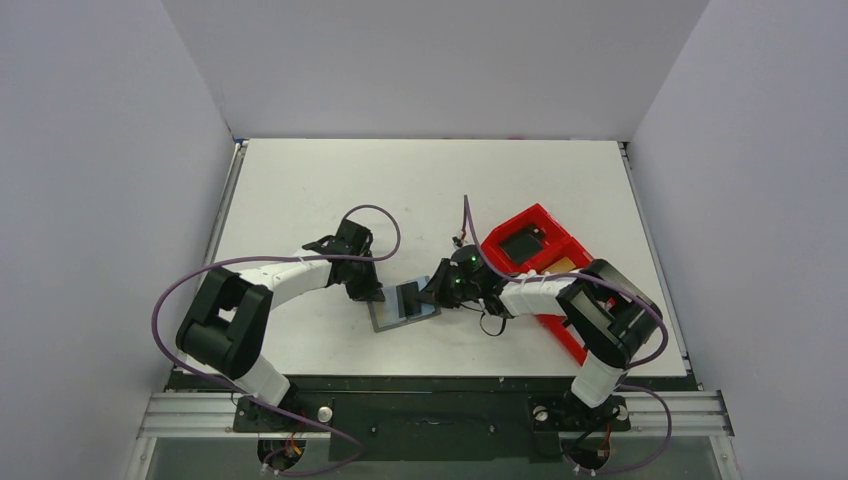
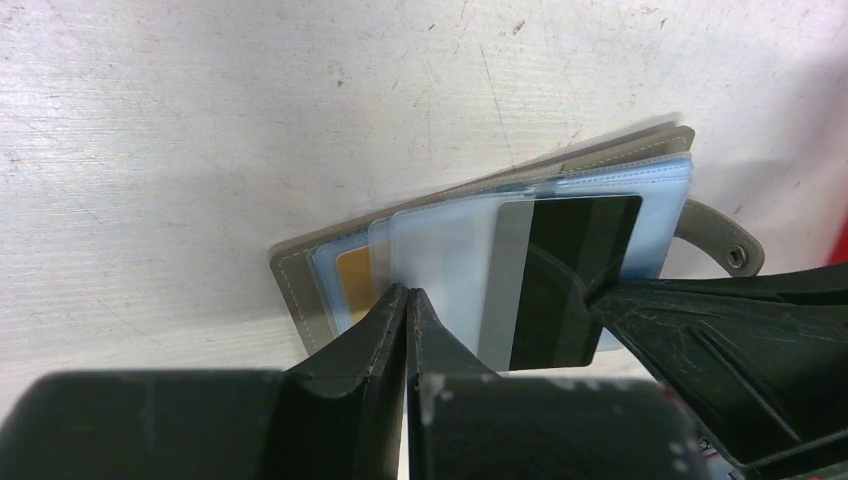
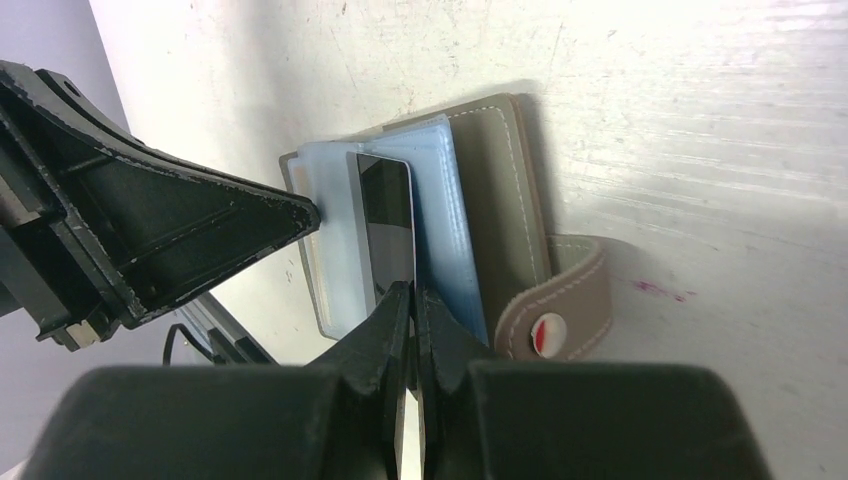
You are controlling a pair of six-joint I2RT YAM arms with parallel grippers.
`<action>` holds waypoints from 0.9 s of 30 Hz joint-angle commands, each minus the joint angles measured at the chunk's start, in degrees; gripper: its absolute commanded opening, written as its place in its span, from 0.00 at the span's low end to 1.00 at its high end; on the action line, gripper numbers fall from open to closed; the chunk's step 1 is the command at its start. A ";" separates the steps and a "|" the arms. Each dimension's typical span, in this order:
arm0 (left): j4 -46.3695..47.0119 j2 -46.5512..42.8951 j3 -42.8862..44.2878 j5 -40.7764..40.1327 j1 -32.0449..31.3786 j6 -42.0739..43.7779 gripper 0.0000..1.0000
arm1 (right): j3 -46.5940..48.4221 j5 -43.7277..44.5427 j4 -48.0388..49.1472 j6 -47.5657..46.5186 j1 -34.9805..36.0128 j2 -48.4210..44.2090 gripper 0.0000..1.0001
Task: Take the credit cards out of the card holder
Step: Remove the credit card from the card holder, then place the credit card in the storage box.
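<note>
The card holder lies open on the table between my two grippers, its grey cover underneath and its blue-grey sleeves on top. A credit card with a dark glossy face sticks partway out of a sleeve. My right gripper is shut on that card's near edge. My left gripper is shut, its tips pressed onto the clear sleeve at the holder's other end. An orange credit card sits in a pocket beside the left tips. The tab with its snap is curled up beside the holder.
A long red tray stands right of the holder, behind my right arm, with a dark block and a tan piece in it. The right arm's cable loops just in front of the tray.
</note>
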 commanded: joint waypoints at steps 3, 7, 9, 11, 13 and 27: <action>-3.56 -0.03 -1.23 -3.21 0.70 2.41 0.00 | 0.36 4.92 -6.49 -4.08 -0.76 -5.52 0.00; -3.84 -0.93 -0.25 -2.36 0.61 2.90 0.00 | 0.76 6.23 -9.17 -5.12 -0.74 -8.11 0.00; -4.43 -1.20 0.68 -1.98 0.54 3.37 0.00 | 1.08 6.46 -10.12 -5.50 -0.79 -9.09 0.00; -5.17 -1.98 2.13 -1.60 0.46 3.80 0.00 | 1.71 6.65 -11.53 -5.94 -0.79 -10.72 0.00; -5.50 -2.46 3.00 -1.25 0.32 3.97 0.00 | 2.12 6.82 -12.45 -6.32 -0.77 -11.49 0.00; -9.84 -7.55 10.35 -0.43 -1.20 5.04 0.33 | 4.46 7.82 -16.98 -7.44 -0.79 -16.00 0.00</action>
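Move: The right hand already pinches the black card by its right edge; the card's middle lies some 2 cm to its left and 1 cm ahead, about a centimetre lower. The card holder's middle is roughly 4 cm to its left, 2 cm nearer the base and 2 cm below, with the snap strap some 4 cm right, 2 cm ahead and 3 cm below. From the left hand, whose shut fingertips rest on the clear sleeve, the card is about 6 cm to the right, level fore and aft. Keeping its pinch on the black card, the right hand draws it out of the clear sleeve to the right by about 3 cm while rising nearly 4 cm, the rightward pull coming mostly first and the lift carrying on after it, with the fingers tipping slightly steeper. The left hand stays almost in place with closed fingertips on the sleeve while most of the pull is made, easing slightly back and left, then lifts off about 4 cm with a small drift forward and right and opens its fingers a quarter of the way. ##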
